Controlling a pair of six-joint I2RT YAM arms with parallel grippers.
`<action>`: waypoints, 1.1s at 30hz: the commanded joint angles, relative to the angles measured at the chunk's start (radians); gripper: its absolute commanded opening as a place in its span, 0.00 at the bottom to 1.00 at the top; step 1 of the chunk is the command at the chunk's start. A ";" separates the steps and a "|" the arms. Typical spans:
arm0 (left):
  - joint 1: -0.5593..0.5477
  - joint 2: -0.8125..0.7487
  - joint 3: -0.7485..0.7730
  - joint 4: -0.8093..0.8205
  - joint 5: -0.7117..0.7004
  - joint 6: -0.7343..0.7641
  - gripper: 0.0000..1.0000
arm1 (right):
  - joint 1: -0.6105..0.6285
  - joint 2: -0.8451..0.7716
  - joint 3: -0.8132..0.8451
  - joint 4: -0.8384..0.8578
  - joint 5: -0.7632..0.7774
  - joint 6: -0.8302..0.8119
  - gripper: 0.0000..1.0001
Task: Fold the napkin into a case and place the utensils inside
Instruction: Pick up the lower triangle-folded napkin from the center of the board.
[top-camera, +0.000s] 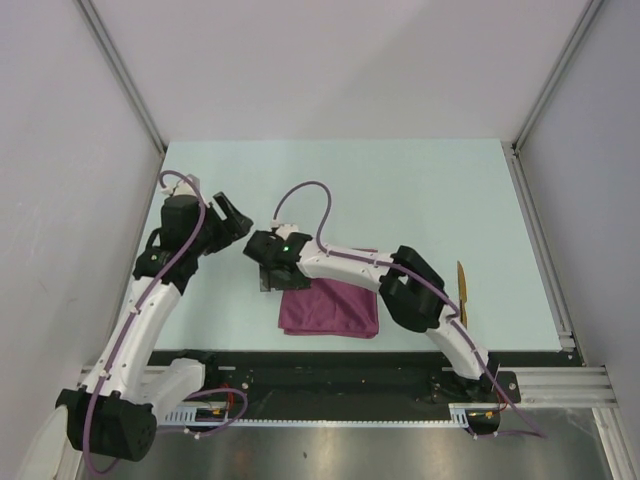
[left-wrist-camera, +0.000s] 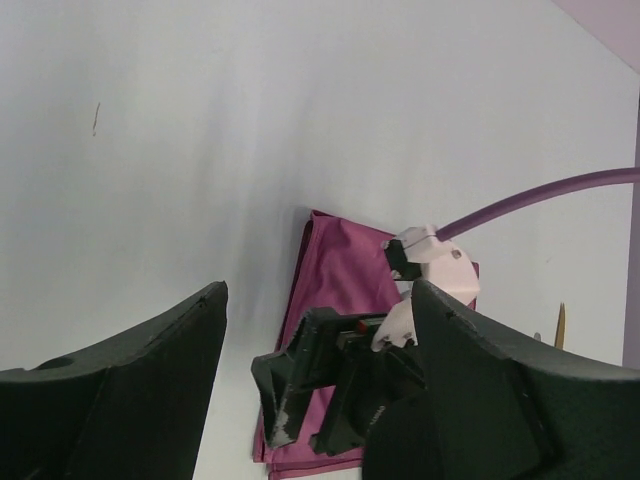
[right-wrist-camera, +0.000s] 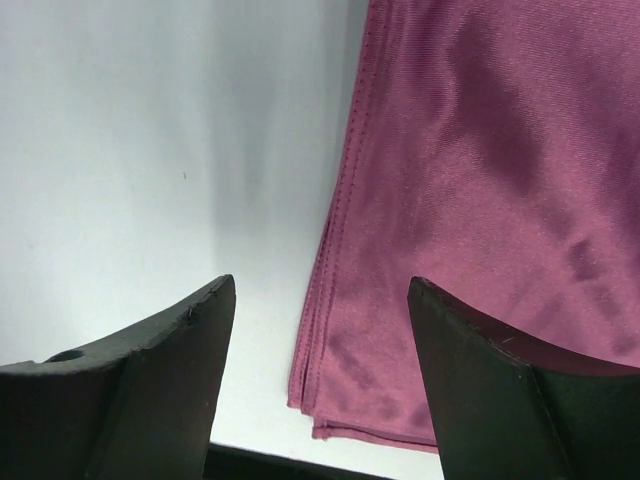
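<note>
The plum-magenta napkin (top-camera: 330, 308) lies folded into a flat, layered rectangle near the table's front middle. Its stitched left edges show stacked in the right wrist view (right-wrist-camera: 470, 200). Apart from this folded cloth, no case is in view. My right gripper (top-camera: 268, 274) hovers at the napkin's left side, open, its jaws astride the cloth's left edge (right-wrist-camera: 320, 285) and holding nothing. My left gripper (top-camera: 234, 214) is raised to the left of it, open and empty (left-wrist-camera: 320, 290), looking down on the right gripper's fingers (left-wrist-camera: 300, 380) and the napkin (left-wrist-camera: 340, 265). A golden-yellow utensil (top-camera: 462, 292) lies right of the right arm.
The right arm (top-camera: 410, 285) stretches across the napkin's far edge. A black strip and metal rail (top-camera: 350, 372) run along the table's near edge. White walls with aluminium posts (top-camera: 120, 70) enclose the pale green table (top-camera: 400, 190).
</note>
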 joint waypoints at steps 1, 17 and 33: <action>-0.016 0.008 0.048 0.012 0.005 0.033 0.79 | 0.037 0.095 0.181 -0.235 0.168 0.087 0.74; -0.045 0.005 0.058 0.002 -0.046 0.031 0.79 | 0.042 0.156 0.198 -0.220 0.137 0.069 0.59; -0.042 -0.010 0.039 -0.002 -0.069 0.020 0.80 | 0.042 0.087 -0.125 -0.099 0.032 0.084 0.26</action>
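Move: The near part of the napkin's left edge runs under the right hand's open fingers, about 2 cm to its right, 1 cm back and 4 cm below. The napkin's middle lies some 12 cm to the right of that hand, 2 cm back and 4 cm down. From the raised left hand, that edge is about 10 cm to the right, 6 cm back and 20 cm below. Right hand sinks about 3 cm onto the napkin's left edge, easing back and right, its fingers closing to pinch it. ##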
